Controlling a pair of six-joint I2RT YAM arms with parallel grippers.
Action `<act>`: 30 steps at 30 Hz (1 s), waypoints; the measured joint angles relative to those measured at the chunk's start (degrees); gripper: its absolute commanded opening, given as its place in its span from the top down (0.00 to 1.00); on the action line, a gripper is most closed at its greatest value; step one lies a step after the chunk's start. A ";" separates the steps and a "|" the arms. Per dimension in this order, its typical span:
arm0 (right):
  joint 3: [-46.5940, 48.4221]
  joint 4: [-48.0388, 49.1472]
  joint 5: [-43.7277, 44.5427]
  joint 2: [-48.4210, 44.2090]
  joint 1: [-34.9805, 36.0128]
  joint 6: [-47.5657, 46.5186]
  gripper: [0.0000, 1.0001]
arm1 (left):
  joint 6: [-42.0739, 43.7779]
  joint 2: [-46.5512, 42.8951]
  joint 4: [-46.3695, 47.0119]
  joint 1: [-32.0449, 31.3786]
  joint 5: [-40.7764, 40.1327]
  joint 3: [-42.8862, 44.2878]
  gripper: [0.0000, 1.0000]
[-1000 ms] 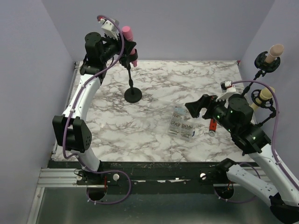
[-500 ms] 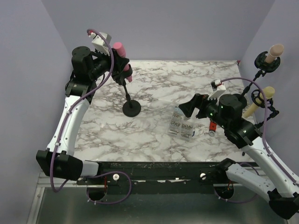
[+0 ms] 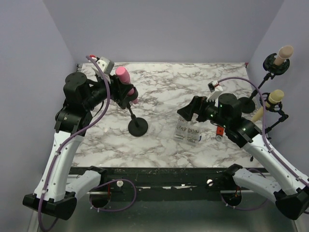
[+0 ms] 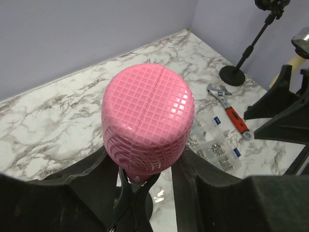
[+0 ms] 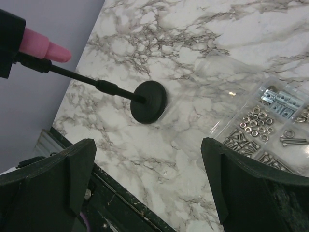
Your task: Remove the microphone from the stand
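Note:
A pink microphone [image 3: 122,76] sits in the clip of a black stand whose round base [image 3: 138,128] rests on the marble table, with the rod tilted. My left gripper [image 3: 126,93] is shut on the microphone's body just below its head. In the left wrist view the pink mesh head [image 4: 148,116] fills the middle, with a finger [image 4: 200,186] on each side and the stand clip [image 4: 135,193] under it. My right gripper [image 3: 186,113] is open and empty, right of the stand. The right wrist view shows the stand base [image 5: 148,101] and the microphone's tail [image 5: 42,45].
A clear box of screws [image 3: 188,130] and a red-handled wrench [image 3: 219,130] lie below my right gripper. Two more stands holding beige microphones [image 3: 283,52] [image 3: 275,98] stand at the table's right edge. The table's front edge [image 5: 120,203] is well in front of my right gripper.
My left arm has pulled the microphone and its stand toward the front; the base has slid nearer. My right gripper has moved left toward the stand.

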 measured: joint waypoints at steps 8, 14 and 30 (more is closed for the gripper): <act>0.00 1.25 -3.98 3.54 0.00 1.27 0.00 | 0.15 -4.94 -4.90 -1.07 0.00 -1.16 1.00; 0.00 3.41 -6.16 5.92 1.05 1.44 0.00 | 2.01 -6.19 -9.25 -2.38 -0.33 0.39 1.00; 0.79 5.22 -6.03 10.54 5.01 0.92 0.00 | 2.89 -3.02 -12.15 -6.95 -1.92 3.61 0.63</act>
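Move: My left fingers already hold the microphone, still in its clip; the stand's pole hangs off below them, its middle about 20 cm down, 2 cm ahead and 2 cm to the right. From my open right hand, that pole is some 25 cm left, 5 cm ahead and 8 cm lower, with the microphone about 26 cm left, 4 cm ahead and 14 cm higher. The parts box lies roughly 4 cm ahead of my right hand, 5 cm right and 27 cm below. I bring my wide-open right hand about 5 cm left towards the stand's pole and sink it 3 cm, turning it some 10 degrees counter-clockwise, touching nothing yet. Keeping its grip on the microphone, my left hand draws microphone and stand back about 6 cm, then eases forward a little while drifting slightly right towards my right hand. ##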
